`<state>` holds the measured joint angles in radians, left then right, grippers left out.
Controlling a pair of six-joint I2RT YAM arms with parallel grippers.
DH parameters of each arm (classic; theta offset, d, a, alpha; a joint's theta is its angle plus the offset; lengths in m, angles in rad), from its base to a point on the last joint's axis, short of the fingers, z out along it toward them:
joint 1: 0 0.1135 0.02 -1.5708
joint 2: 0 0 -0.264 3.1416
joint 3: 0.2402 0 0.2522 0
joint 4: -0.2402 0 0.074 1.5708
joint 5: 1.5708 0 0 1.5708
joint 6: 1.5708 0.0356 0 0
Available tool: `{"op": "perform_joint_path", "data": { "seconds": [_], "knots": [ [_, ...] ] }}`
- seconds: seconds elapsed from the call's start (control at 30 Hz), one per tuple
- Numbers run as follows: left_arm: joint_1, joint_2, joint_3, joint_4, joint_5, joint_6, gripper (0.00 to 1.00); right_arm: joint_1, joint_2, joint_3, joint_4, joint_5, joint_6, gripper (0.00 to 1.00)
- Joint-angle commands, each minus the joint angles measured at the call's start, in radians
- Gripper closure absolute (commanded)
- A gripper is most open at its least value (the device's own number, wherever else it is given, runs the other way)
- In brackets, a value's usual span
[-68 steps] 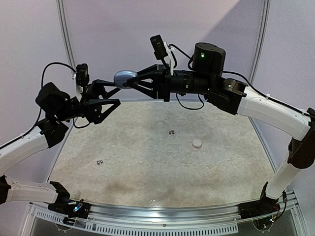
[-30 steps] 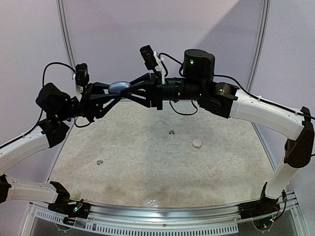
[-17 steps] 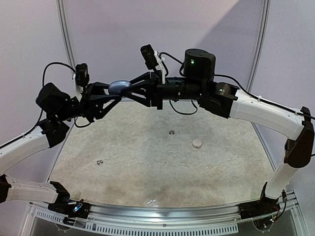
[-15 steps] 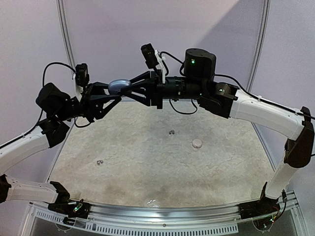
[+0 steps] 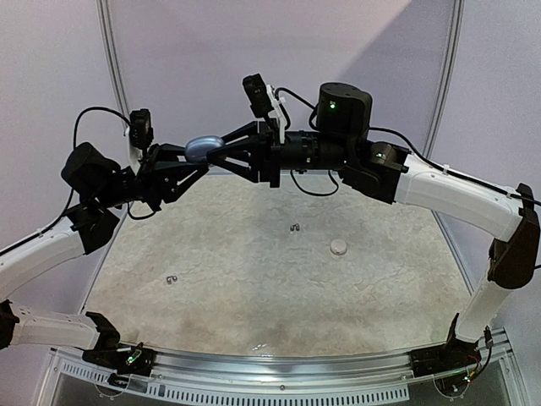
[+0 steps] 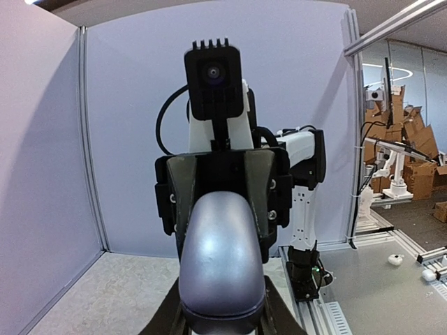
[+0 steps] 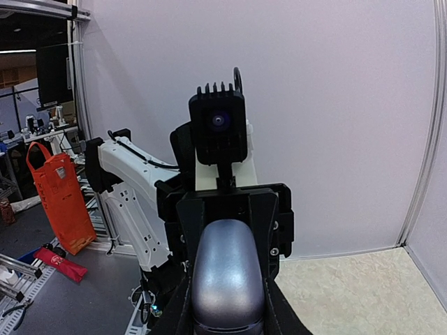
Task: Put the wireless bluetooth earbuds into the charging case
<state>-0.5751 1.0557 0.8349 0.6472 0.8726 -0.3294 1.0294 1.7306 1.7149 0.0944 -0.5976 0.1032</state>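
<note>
The grey-blue charging case (image 5: 203, 148) hangs high over the table's far left, closed, between both grippers, which face each other. My left gripper (image 5: 196, 157) has its fingers pressed against the case's sides in the left wrist view (image 6: 222, 269). My right gripper (image 5: 213, 150) is shut on the same case (image 7: 227, 276) from the opposite end. Two dark earbuds with shiny bits lie on the table, one (image 5: 295, 227) near the middle and one (image 5: 172, 279) at the left.
A small white round object (image 5: 338, 247) lies on the speckled table (image 5: 254, 296) right of the middle earbud. Purple walls close the back and sides. The metal rail (image 5: 279, 372) with both arm bases runs along the near edge.
The left jaws have drawn in onto the case. Both arms and the case stay almost where they were a second ago; earlier the right arm brought the case left.
</note>
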Motion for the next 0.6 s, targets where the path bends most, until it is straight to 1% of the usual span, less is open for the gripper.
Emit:
{"op": "perform_joint_path", "data": {
  "seconds": [0.0, 0.03, 0.07, 0.1, 0.2, 0.23, 0.27, 0.3, 0.37, 0.43, 0.57],
  "knots": [
    [-0.008, -0.002, 0.0, 0.006, -0.007, 0.026, 1.0, 0.005, -0.011, -0.009, -0.022, 0.046, 0.011, 1.0],
    [-0.008, -0.003, -0.001, 0.006, -0.008, 0.026, 1.0, 0.006, -0.011, -0.01, -0.027, 0.05, 0.01, 1.0],
    [-0.008, -0.003, -0.002, 0.006, -0.01, 0.026, 1.0, 0.006, -0.011, -0.011, -0.035, 0.057, 0.008, 0.98],
    [-0.007, -0.004, -0.003, 0.006, -0.013, 0.025, 1.0, 0.005, -0.01, -0.011, -0.047, 0.069, 0.006, 0.89],
    [-0.007, -0.011, -0.008, -0.013, -0.032, 0.048, 1.0, 0.005, -0.013, 0.001, -0.111, 0.132, 0.002, 0.5],
    [-0.006, -0.012, -0.009, -0.023, -0.031, 0.071, 1.0, 0.005, -0.015, 0.006, -0.14, 0.167, -0.003, 0.43],
    [-0.008, -0.014, -0.011, -0.036, -0.026, 0.105, 1.0, 0.005, -0.019, 0.015, -0.166, 0.204, -0.005, 0.38],
    [-0.008, -0.014, -0.01, -0.054, -0.021, 0.144, 1.0, 0.005, -0.021, 0.025, -0.19, 0.23, -0.012, 0.34],
    [-0.008, -0.012, 0.004, -0.091, -0.008, 0.23, 1.0, 0.005, -0.018, 0.041, -0.231, 0.284, -0.026, 0.3],
    [-0.008, -0.007, 0.026, -0.123, 0.022, 0.312, 1.0, 0.006, -0.016, 0.044, -0.247, 0.305, -0.031, 0.29],
    [-0.011, 0.002, 0.044, -0.187, 0.064, 0.392, 1.0, 0.006, -0.017, 0.052, -0.243, 0.289, -0.031, 0.29]
  ]
}}
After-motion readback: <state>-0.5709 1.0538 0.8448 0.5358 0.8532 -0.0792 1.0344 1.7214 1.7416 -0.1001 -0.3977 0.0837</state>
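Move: Between the facing fingertips, high over the table, the blue-grey charging case is gripped by both hands, its middle within a couple of centimetres of each: to the left hand's right, to the right hand's left. From the left hand, the small white case lies about 12 cm ahead, 27 cm right and 42 cm down; the metallic earbuds by it, roughly 20 cm ahead, 13 cm right, equally low. Opening its fingers from their pinch, the right hand lets go of the charging case and shifts about 3 cm forward and nearly as far down, turning some 10 degrees clockwise but not backing off yet. The left hand keeps its pinch on the case, sinking about 1.5 cm, easing 1 cm forward and rolling so that its forward side rises about 10 degrees. ##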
